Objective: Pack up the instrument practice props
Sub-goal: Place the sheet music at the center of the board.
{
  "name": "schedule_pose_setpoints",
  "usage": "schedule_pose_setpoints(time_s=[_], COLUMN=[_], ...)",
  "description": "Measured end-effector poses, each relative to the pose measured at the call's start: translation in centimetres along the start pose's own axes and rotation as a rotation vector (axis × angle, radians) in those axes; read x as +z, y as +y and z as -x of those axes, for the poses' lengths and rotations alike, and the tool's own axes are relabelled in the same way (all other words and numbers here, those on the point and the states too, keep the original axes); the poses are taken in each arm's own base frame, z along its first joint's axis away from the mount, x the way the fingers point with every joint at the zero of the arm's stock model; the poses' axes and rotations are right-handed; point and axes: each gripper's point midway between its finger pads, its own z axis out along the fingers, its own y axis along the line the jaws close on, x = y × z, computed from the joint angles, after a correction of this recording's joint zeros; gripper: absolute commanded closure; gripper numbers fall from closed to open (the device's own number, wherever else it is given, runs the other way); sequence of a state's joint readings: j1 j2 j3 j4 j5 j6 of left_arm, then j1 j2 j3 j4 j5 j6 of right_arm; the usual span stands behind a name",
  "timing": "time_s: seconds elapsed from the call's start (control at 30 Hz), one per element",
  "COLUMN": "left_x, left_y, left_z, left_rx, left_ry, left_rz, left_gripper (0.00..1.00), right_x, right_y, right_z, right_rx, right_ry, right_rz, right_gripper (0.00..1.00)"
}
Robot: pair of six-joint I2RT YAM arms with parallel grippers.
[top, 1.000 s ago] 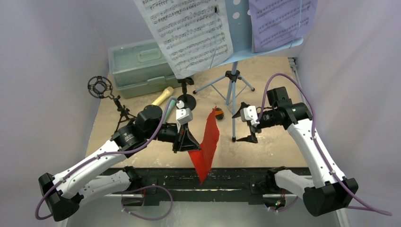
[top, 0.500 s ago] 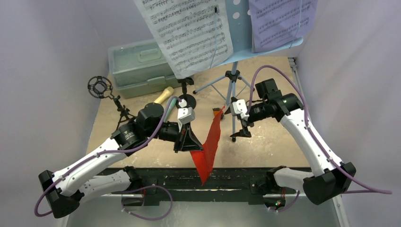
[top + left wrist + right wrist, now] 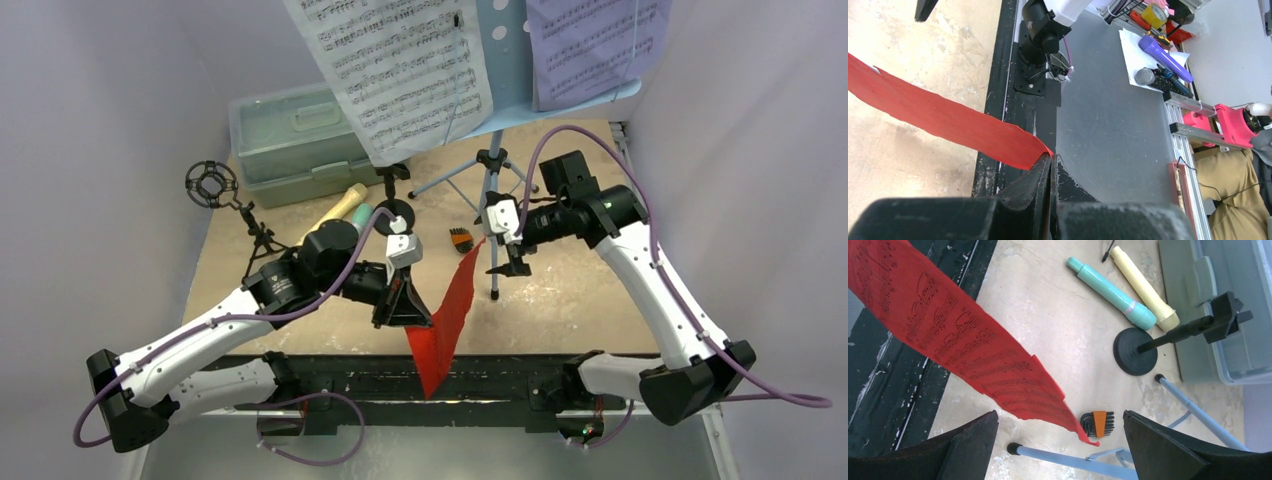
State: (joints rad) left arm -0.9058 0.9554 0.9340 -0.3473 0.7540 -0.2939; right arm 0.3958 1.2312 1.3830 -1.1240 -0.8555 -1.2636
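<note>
My left gripper (image 3: 408, 305) (image 3: 1051, 156) is shut on one corner of the red music sheet (image 3: 445, 320) (image 3: 938, 117), which hangs slanted over the table's front edge. My right gripper (image 3: 507, 256) (image 3: 1060, 413) stands open just above the sheet's far corner (image 3: 963, 340), not touching it. The light-blue music rack (image 3: 505, 60) stands at the back on tripod legs (image 3: 490, 190) and carries a white sheet (image 3: 400, 70) and a purple sheet (image 3: 590, 40). Tan (image 3: 1143, 285) and teal (image 3: 1113, 292) microphones lie beside a round-base mic holder (image 3: 1134, 358). A ring-top tripod holder (image 3: 212, 184) stands at the left.
The pale green case (image 3: 290, 140) sits shut at the back left. A black and orange hex-key set (image 3: 1097, 422) lies on the table under my right gripper. One rack leg (image 3: 1068, 455) runs along the table between the right fingers.
The right arm has swung left and away, over the sheet's far corner. My left gripper has carried the red sheet slightly right and nearer, and the sheet now leans toward the right gripper.
</note>
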Motion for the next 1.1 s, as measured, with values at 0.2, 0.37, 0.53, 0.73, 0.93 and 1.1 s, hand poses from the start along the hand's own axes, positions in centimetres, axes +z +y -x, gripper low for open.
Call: schedule_pose_setpoints(time_s=[0.2, 0.37, 0.53, 0.73, 0.93, 1.1], left_x=[0.4, 0.7, 1.0, 1.2, 1.2, 1.3], left_y=[-0.8, -1.0, -0.9, -0.9, -0.9, -0.7], left_z=[-0.1, -0.4, -0.6, -0.8, -0.8, -0.8], left_rx=[0.010, 0.009, 0.004, 0.003, 0.003, 0.003], left_ry=[0.013, 0.025, 0.037, 0.043, 0.043, 0.043], left_rz=[-0.024, -0.028, -0.025, -0.023, -0.020, -0.007], left_gripper=[1.00, 1.00, 1.00, 1.00, 1.00, 1.00], right_x=[2.1, 3.6, 4.5, 5.2, 5.3, 5.2], right_y=[0.5, 0.9, 1.8, 3.6, 4.4, 4.9], right_z=[-0.5, -1.0, -0.6, -1.4, -1.6, -1.1], right_rx=[0.014, 0.016, -0.011, -0.021, -0.027, -0.032], right_ry=[0.007, 0.022, 0.016, 0.016, 0.012, -0.009], right_rz=[0.080, 0.135, 0.175, 0.226, 0.242, 0.253], right_gripper=[0.01, 0.01, 0.03, 0.10, 0.18, 0.29])
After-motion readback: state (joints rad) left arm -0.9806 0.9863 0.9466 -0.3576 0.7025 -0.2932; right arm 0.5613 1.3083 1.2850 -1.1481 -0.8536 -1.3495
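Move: The red sheet music hangs from the left hand's shut fingers, its middle about 3 cm ahead, 3 cm right and 4 cm below them. From the open right hand, the sheet's middle is roughly 10 cm back, 7 cm left and 4 cm lower. On the table some 20 cm below the right hand, the orange-black comb is about 6 cm ahead and 4 cm left, and the near stand foot about 6 cm back and 2 cm right. Down and to the left first, then back: the right hand sinks about 5 cm in all, bringing its open fingers farther over the sheet's free end while turning some 10 degrees counter-clockwise. Late on, its fingers close by about a fifth around the paper, without a visible pinch. The left hand keeps its pinch on the near part, easing about 1 cm back and right. ##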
